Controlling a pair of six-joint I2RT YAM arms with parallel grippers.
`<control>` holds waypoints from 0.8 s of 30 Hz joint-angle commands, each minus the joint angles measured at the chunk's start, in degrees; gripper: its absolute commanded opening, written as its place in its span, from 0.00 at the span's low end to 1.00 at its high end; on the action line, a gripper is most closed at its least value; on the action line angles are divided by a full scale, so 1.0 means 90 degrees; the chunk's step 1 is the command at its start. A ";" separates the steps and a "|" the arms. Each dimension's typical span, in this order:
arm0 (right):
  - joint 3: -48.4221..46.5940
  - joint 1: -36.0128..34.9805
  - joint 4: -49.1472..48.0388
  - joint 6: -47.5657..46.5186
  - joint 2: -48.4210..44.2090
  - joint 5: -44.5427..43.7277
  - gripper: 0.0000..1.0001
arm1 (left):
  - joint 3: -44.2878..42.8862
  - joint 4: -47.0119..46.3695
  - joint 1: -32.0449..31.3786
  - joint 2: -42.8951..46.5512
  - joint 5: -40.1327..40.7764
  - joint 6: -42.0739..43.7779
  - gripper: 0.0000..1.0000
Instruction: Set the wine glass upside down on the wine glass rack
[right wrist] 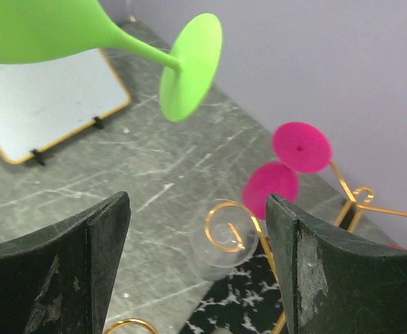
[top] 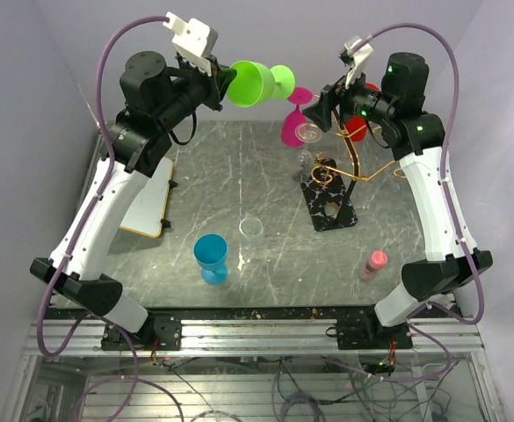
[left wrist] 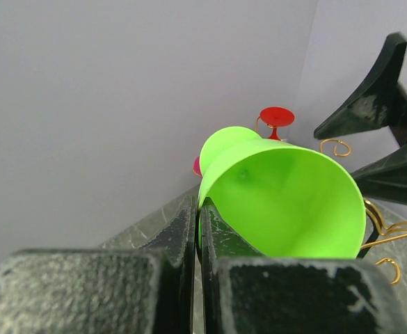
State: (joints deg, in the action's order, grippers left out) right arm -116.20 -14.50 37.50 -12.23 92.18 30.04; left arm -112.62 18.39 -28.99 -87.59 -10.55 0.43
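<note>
My left gripper (top: 220,86) (left wrist: 197,229) is shut on the rim of a green wine glass (top: 252,83) (left wrist: 280,202). It holds the glass high and on its side, with the round foot (right wrist: 189,66) pointing right toward the wine glass rack. That rack is gold wire (top: 355,167) (right wrist: 225,224) on a black marbled base (top: 331,207) (right wrist: 238,306). My right gripper (top: 314,109) (right wrist: 197,233) hovers open over the rack's near curl, holding nothing. It is just right of the green foot.
A pink glass (top: 295,125) (right wrist: 270,188), a red glass (top: 358,123) (left wrist: 276,116) and a clear glass (right wrist: 224,243) hang upside down on the rack. On the table stand a blue glass (top: 211,258), a clear glass (top: 251,230), a small pink item (top: 373,264) and a white board (top: 147,207) (right wrist: 43,104).
</note>
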 commanded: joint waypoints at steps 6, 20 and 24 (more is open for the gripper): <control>0.0562 -0.0032 -0.1024 0.1414 -0.0292 0.1238 0.80 | 0.0250 -0.0682 -0.0039 0.0342 -0.0299 -0.0716 0.07; 0.0738 -0.0026 -0.1969 0.3022 -0.0074 0.1237 0.52 | 0.0374 -0.0849 -0.0040 0.0444 -0.0883 -0.0774 0.07; 0.0885 -0.0005 -0.2164 0.3464 -0.0056 0.1281 0.41 | 0.0399 -0.0927 -0.0040 0.0464 -0.0987 -0.0798 0.07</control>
State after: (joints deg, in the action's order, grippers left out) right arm -109.65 -14.50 21.85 13.13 91.44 41.12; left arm -109.30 14.24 -28.97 -85.14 -16.47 -5.93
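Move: The left hand holds the green wine glass by its rim, foot outward; that foot is about 8 cm ahead of the left hand and 13 cm to its right, at its height, and the open right gripper is about 3 cm ahead, 21 cm right and 8 cm below. From the right hand, the green foot is some 5 cm ahead, 8 cm left and 7 cm above. The hung pink glass is 17 cm ahead of the right hand, 4 cm left, 11 cm below; the hung clear glass is 9 cm ahead, 3 cm left, 15 cm below. The right hand slides left about 4 cm towards the green glass's foot, easing back a little and then rising about 2 cm, while the wrist rolls its left side up by some 20 degrees and, late on, the fingers draw in to about half open beside the foot without a touch that can be made out. The left hand keeps its pinch on the rim and brings the glass to meet it, drawing back about 2 cm and drifting right while turning slightly clockwise. ##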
